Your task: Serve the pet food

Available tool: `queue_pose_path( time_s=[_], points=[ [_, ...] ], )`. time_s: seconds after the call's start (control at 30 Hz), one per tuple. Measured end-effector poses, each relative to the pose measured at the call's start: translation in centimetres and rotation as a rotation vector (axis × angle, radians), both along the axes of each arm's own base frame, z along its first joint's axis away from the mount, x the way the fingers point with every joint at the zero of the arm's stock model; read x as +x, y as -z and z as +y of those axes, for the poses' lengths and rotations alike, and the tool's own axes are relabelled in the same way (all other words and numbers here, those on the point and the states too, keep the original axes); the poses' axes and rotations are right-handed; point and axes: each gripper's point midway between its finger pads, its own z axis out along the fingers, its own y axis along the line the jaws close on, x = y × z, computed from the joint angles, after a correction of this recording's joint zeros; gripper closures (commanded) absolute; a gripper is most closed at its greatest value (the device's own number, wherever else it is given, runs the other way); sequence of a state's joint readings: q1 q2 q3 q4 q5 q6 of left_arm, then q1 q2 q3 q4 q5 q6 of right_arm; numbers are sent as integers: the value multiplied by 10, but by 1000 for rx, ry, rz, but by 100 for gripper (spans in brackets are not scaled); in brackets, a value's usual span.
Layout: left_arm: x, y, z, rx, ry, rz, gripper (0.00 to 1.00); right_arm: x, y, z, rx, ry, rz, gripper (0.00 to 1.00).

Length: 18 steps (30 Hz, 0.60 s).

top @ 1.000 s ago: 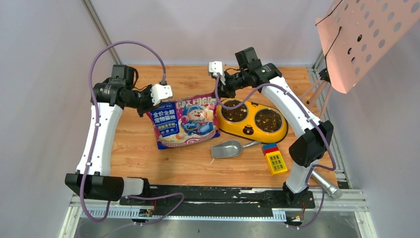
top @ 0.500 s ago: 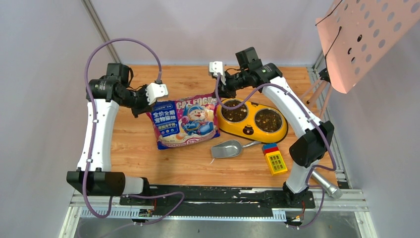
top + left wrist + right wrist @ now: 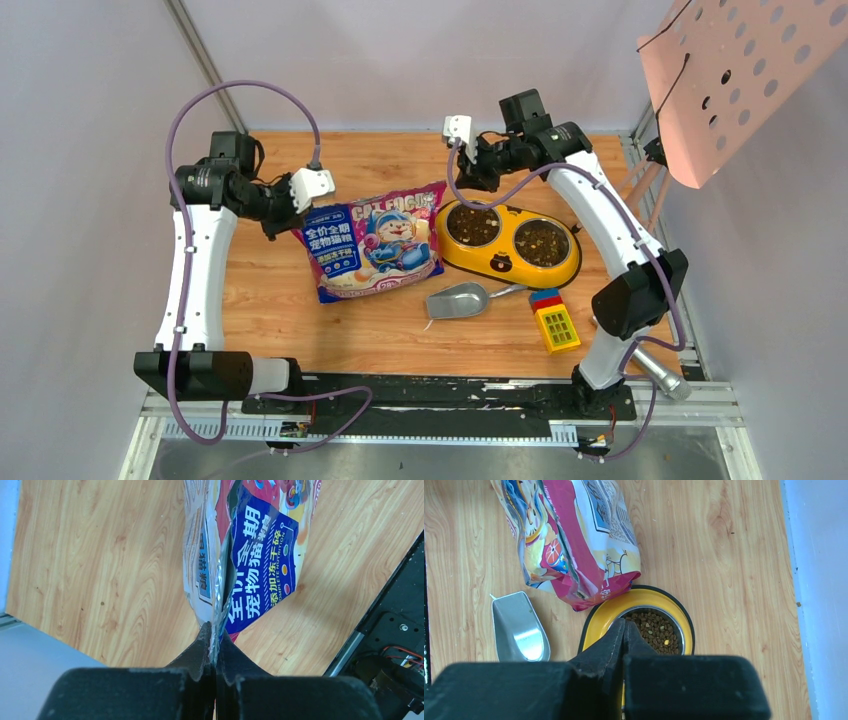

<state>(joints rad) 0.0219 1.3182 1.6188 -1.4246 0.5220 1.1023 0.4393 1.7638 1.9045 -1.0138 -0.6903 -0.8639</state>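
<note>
The glossy blue-and-magenta cat food bag (image 3: pixel 372 245) lies on the wooden table, left of the yellow double-bowl feeder (image 3: pixel 508 263). My left gripper (image 3: pixel 297 212) is shut on the bag's top left edge; in the left wrist view the foil seam sits pinched between the jaws of that gripper (image 3: pixel 214 630). Pet food (image 3: pixel 473 227) fills both bowls. My right gripper (image 3: pixel 467 180) hovers shut and empty over the feeder's left bowl, with the kibble (image 3: pixel 656 630) just past its tips (image 3: pixel 624 622) and the bag (image 3: pixel 574 540) lying apart from them.
A grey metal scoop (image 3: pixel 458 300) lies in front of the feeder, also in the right wrist view (image 3: pixel 519 630). A yellow toy block (image 3: pixel 556 324) sits to its right and a metal cylinder (image 3: pixel 660 372) by the right arm's base. A pink perforated panel (image 3: pixel 740 70) hangs at the upper right.
My right gripper has moved right, off the bag's top right corner, and now hangs over the feeder. My left gripper has drawn the bag's left edge slightly left.
</note>
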Motion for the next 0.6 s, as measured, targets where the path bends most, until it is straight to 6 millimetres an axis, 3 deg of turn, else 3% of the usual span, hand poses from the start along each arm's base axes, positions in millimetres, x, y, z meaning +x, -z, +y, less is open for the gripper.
queue_pose_path(
  time_s=[0.07, 0.1, 0.17, 0.23, 0.4, 0.43, 0.47, 0.6],
  points=[
    [0, 0, 0, -5, -14, 3, 80, 1, 0, -2, 0, 7, 1, 100],
    [1, 0, 0, -7, -27, 5, 66, 2, 0, -3, 1, 12, 5, 96],
    [3, -3, 3, -13, -68, 1, 48, 4, 0, -6, 5, 32, 19, 77],
    [7, -9, 11, -30, -154, -22, 37, 5, 1, -8, 16, 63, 47, 58],
    [21, -33, 35, -95, -406, -103, 24, 23, -2, -21, 59, 231, 102, 18],
    [24, -38, 40, -114, -467, -120, 21, 29, -4, -26, 73, 281, 111, 16],
    [28, -43, 45, -133, -527, -144, 20, 34, -7, -29, 89, 328, 117, 4],
    [46, -67, 64, -227, -757, -265, 14, 56, -20, -52, 146, 531, 112, 0]
  ],
)
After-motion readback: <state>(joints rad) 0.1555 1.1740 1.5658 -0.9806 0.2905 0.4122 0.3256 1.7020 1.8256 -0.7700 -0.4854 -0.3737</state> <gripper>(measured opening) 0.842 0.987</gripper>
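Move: The left hand has the near-left top corner of the folded pet food bag between its fingertips, with the bag's middle about 13 cm to its right, 2 cm ahead and 13 cm below. The right hand is shut and empty past the bag's other top corner, the bag's middle some 18 cm to its left, 6 cm back and 13 cm lower. From the right hand, the left bowl lies 2 cm ahead and 4 cm right, the scoop 14 cm back and 5 cm right, both roughly 25 cm below. The left hand opens its fingers wide to let go of the bag's top corner and draws off up and to the left, about 6 cm each way, with a further 4 to 5 cm forward, its wrist swinging some 40 degrees counter-clockwise and its fingertips tipping up. Meanwhile the right hand, touching nothing, moves some 5 cm forward and as far right, away from the bag, rising a little late on, while it turns about 30 degrees clockwise and spreads its fingers fully. ##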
